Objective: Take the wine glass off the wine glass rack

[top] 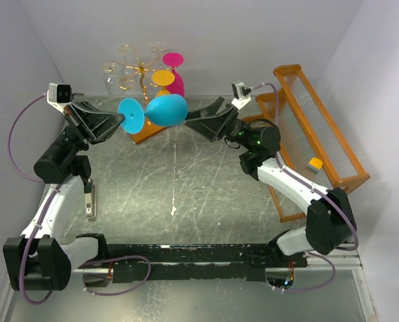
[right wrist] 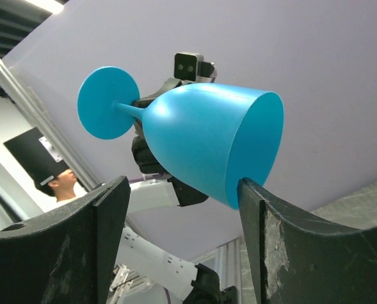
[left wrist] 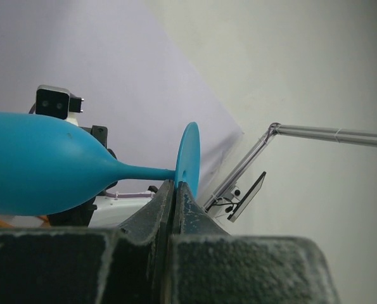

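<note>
A blue wine glass lies on its side in the air in front of the wine glass rack, a gold wire stand on a wooden base. My left gripper is shut on the edge of the glass's round foot; the left wrist view shows its jaws pinching the disc, with stem and bowl pointing away. My right gripper is open at the bowl's mouth. One finger sits at the rim; the other stands apart from it.
A pink glass, a yellow glass and a clear glass hang on the gold stand. A larger orange wooden-framed rack with clear slats stands at the right, with a small yellow block by it.
</note>
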`<state>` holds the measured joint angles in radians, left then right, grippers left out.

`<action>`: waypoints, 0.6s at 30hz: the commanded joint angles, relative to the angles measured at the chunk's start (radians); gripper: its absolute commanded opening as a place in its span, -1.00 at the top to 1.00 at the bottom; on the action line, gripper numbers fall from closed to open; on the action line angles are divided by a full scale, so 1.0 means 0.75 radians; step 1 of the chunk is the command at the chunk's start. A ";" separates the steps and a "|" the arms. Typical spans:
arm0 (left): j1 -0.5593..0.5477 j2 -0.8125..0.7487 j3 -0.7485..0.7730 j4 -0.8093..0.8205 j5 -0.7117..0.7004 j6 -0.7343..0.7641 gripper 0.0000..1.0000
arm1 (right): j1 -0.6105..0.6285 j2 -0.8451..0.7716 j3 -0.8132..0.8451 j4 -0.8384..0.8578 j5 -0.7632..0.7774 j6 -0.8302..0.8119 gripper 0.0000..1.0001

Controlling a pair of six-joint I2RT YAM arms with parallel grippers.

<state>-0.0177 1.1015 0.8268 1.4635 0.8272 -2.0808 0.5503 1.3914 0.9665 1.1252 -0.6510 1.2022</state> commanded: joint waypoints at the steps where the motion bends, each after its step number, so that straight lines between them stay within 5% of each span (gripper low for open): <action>1: -0.018 0.006 0.002 0.458 -0.045 -0.422 0.86 | 0.017 0.046 0.088 0.199 -0.043 0.111 -0.35; 9: -0.029 -0.001 -0.039 0.460 -0.063 -0.429 0.86 | 0.030 0.101 0.101 0.440 -0.041 0.248 0.08; 18: -0.044 -0.022 -0.077 0.423 -0.056 -0.395 0.83 | 0.032 0.090 0.083 0.634 -0.042 0.355 0.81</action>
<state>-0.0422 1.1007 0.7918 1.4757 0.7609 -2.1105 0.5587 1.4872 1.0122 1.4487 -0.6666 1.4174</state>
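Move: The left hand already pinches the blue wine glass by its foot; the glass's middle lies about 8 cm to that hand's right, some 4 cm ahead and 4 cm below. From the right hand, open right at the rim, the glass's middle is about 9 cm to the left, level fore and aft, and 5 cm higher. The yellow glass hanging on the rack is roughly 22 cm ahead of the right hand, 12 cm left and 20 cm down; the pink glass is about 30 cm ahead, 8 cm left and 19 cm down. The right hand rises and draws back about 4 cm in all, its left-pointing fingers tilting up and swinging counter-clockwise by some 10 degrees, while they close from wide open to nearly shut and pinch the wall of the blue glass at its rim, one finger inside the bowl and one outside. The left hand stays almost in place, turning only slightly, and keeps its pinch on the foot as the other end of the glass is taken. ##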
